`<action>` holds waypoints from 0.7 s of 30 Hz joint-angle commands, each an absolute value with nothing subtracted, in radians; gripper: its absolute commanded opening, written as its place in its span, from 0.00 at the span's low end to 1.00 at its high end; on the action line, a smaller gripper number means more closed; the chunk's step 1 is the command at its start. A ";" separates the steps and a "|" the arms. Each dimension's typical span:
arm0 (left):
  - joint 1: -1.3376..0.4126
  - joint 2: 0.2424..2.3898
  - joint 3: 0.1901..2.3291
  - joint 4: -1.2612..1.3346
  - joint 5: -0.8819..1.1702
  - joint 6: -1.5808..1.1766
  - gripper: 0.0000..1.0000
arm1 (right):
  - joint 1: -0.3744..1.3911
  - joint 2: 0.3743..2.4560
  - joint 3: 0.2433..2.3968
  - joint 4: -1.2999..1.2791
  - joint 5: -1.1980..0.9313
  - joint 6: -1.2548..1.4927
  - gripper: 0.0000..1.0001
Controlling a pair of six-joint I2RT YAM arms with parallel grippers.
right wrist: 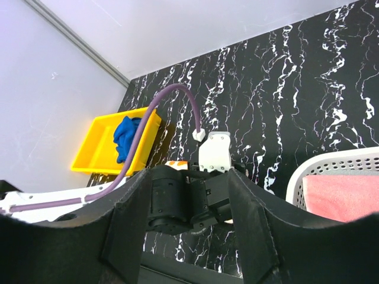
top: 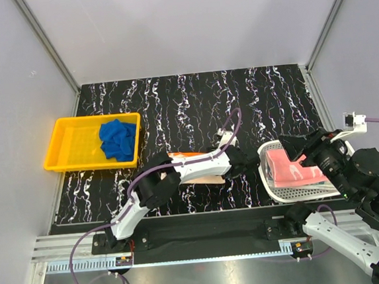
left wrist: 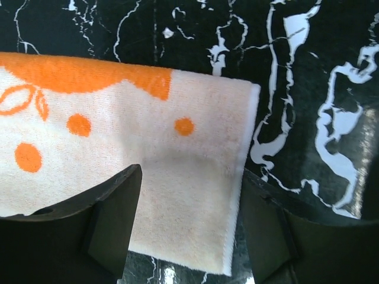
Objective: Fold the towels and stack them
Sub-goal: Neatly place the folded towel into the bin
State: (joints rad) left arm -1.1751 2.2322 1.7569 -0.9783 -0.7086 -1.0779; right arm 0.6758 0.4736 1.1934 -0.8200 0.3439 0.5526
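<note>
A cream towel with orange marks (left wrist: 118,130) lies flat on the black marbled table, mostly hidden under my left arm in the top view (top: 209,179). My left gripper (left wrist: 189,207) stands open just above its right-hand corner, one finger (left wrist: 112,219) over the cloth and the other past its edge. A blue towel (top: 117,139) lies crumpled in the yellow tray (top: 71,152). A pink towel (top: 291,169) sits in the white mesh basket (top: 269,175). My right gripper (right wrist: 188,174) hangs open and empty above the basket's left side (top: 296,147).
The yellow tray (right wrist: 98,154) stands at the table's left edge and the basket (right wrist: 331,168) at the near right. Grey walls close in the back and both sides. The left arm's purple cable (top: 231,128) loops over the table's middle.
</note>
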 commanded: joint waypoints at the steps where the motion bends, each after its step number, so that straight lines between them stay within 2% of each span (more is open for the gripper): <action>1: -1.177 2.256 1.779 -1.000 -0.784 -1.135 0.68 | 0.683 0.466 1.206 -0.827 0.310 0.532 0.61; 8: -1.177 2.279 1.700 -0.904 -0.724 -1.108 0.63 | 0.683 0.460 1.197 -0.828 0.295 0.537 0.61; 12: -1.160 2.261 1.620 -0.836 -0.678 -1.098 0.45 | 0.684 0.459 1.198 -0.833 0.288 0.540 0.60; 13: -1.148 2.232 1.588 -0.775 -0.664 -1.094 0.31 | 0.683 0.459 1.200 -0.834 0.287 0.538 0.60; 18: -1.111 2.125 1.421 -0.585 -0.551 -1.006 0.01 | 0.684 0.465 1.207 -0.838 0.293 0.532 0.60; 21: -1.104 2.059 1.385 -0.522 -0.490 -0.977 0.00 | 0.684 0.469 1.219 -0.845 0.298 0.525 0.60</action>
State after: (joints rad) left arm -1.1217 2.0819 1.4536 -0.6064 -0.6437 -1.0225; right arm 0.6762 0.4637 1.1927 -0.8436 0.2962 0.5465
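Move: The left hand is low over the orange-and-white folded towel, open fingers straddling its right edge, which runs about 2 cm to the hand's right and 2 cm below. The towel's middle is some 8 cm to its left, level fore and aft. The white basket's middle lies roughly 25 cm to the right, with the pink towels about 22 cm right. From the raised right hand the folded towel is about 24 cm left, 6 cm ahead and 37 cm down. The left fingers close from about two-thirds open to nearly shut, pinching the right edge of the folded towel between the tips. The hand first settles down about 1.5 cm to do it and eases forward about 1 cm, rolling some 10 degrees so its left side drops as the grip shuts. ##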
